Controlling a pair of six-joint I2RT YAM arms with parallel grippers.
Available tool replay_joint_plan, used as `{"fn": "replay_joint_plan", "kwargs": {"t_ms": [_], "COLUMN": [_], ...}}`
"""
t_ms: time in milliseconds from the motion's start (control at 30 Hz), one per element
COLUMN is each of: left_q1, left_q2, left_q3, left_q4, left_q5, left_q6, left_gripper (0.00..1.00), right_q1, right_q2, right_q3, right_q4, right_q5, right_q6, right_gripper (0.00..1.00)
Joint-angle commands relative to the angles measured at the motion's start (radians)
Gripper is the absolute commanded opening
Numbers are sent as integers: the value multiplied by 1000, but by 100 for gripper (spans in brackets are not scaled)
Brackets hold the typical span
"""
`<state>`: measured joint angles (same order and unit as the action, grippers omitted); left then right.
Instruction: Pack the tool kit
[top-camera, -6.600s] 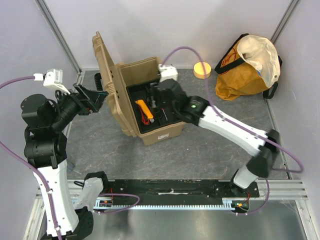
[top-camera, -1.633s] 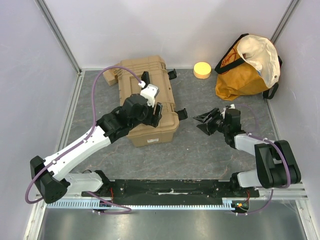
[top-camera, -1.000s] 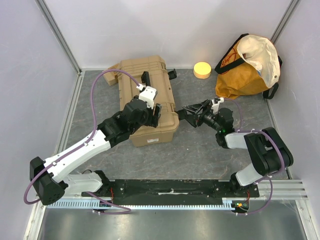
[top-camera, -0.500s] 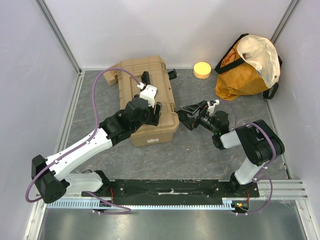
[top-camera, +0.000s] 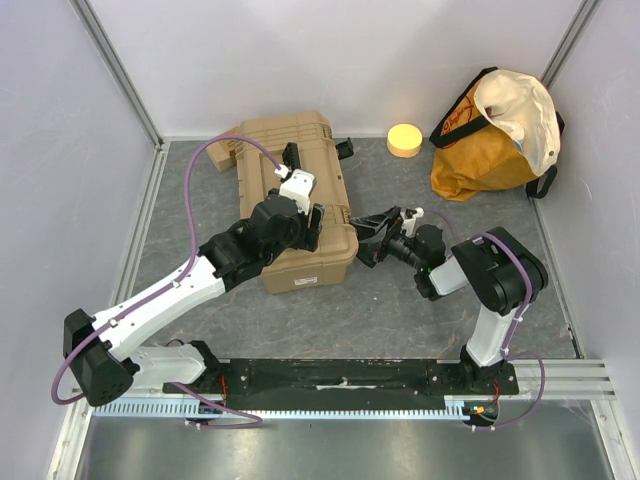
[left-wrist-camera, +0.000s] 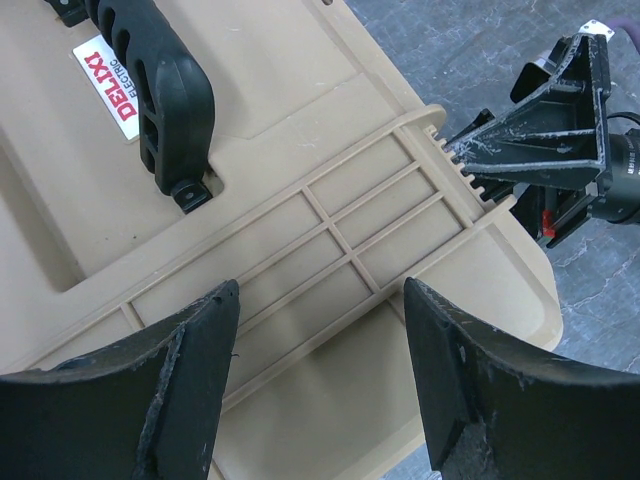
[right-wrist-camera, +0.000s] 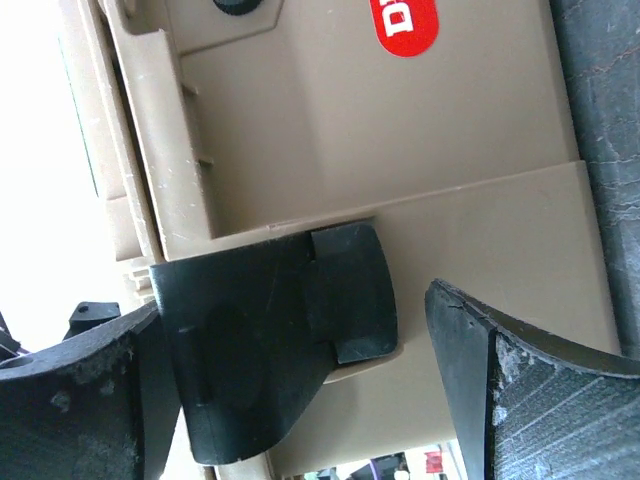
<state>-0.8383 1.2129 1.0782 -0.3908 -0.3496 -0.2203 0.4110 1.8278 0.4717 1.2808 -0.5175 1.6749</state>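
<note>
The tan tool kit (top-camera: 292, 165) lies shut on the table, black handle (left-wrist-camera: 150, 100) and red-white label (left-wrist-camera: 108, 74) on top. My left gripper (top-camera: 316, 226) is open and hovers low over the lid's near end, its jaws astride the ribbed lid (left-wrist-camera: 320, 300). My right gripper (top-camera: 368, 240) is open at the box's right side. In the right wrist view it (right-wrist-camera: 295, 310) straddles a black latch (right-wrist-camera: 270, 350) that stands out from the box wall, with a gap only on its right side. A different, red label also shows there (right-wrist-camera: 405, 20).
An orange-yellow cloth bag (top-camera: 497, 125) stands at the back right. A yellow round puck (top-camera: 404, 139) lies behind the box. A small tan block (top-camera: 222, 150) sits at the box's far left. Another black latch (top-camera: 344, 149) sticks out at the far end.
My right gripper has come down to the box's right-side latch. My left gripper has moved across and down over the shut lid.
</note>
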Motion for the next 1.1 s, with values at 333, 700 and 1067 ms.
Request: {"fn": "replay_joint_plan", "kwargs": {"t_ms": [333,700,1067], "left_q1": [2,2,5], "left_q2": [71,73,85], "left_q3": [-73,-81,-78], "left_q4": [-261,-269,-269], "left_q5": [15,6,8], "left_q6": [-90,-97,-97], "left_gripper": [73,73,73], "right_q1": [15,15,22], "right_q2": [-231,-469,-518], "right_q3": [35,125,183], "right_q4": [166,-437,-537], "right_q5": [24,39,17], "right_q6": [13,-314,-405], "right_gripper": [98,98,98]}}
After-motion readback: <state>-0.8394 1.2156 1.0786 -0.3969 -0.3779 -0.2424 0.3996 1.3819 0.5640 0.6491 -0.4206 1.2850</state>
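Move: The near latch, swung partly up at the case's right side, lies just off the right fingertips: about 2 cm ahead, 1 cm left and some 3 cm up. From the right hand, the far latch stands roughly 18 cm ahead and 3 cm left, and the case handle some 16 cm ahead, 13 cm left and 7 cm higher. From the left gripper, over the lid's near end, the near latch is about 4 cm ahead, 9 cm right and 7 cm lower. Lift the wide-open right gripper about 5 cm up the case's side to swing the near latch up towards the lid's edge, easing out some 2 cm to the right partway. Roll the hand about 20 degrees counter-clockwise, looking along its fingers, and finish with the lower finger against the latch's lower, outer edge. Keep the left gripper in place on the lid. ##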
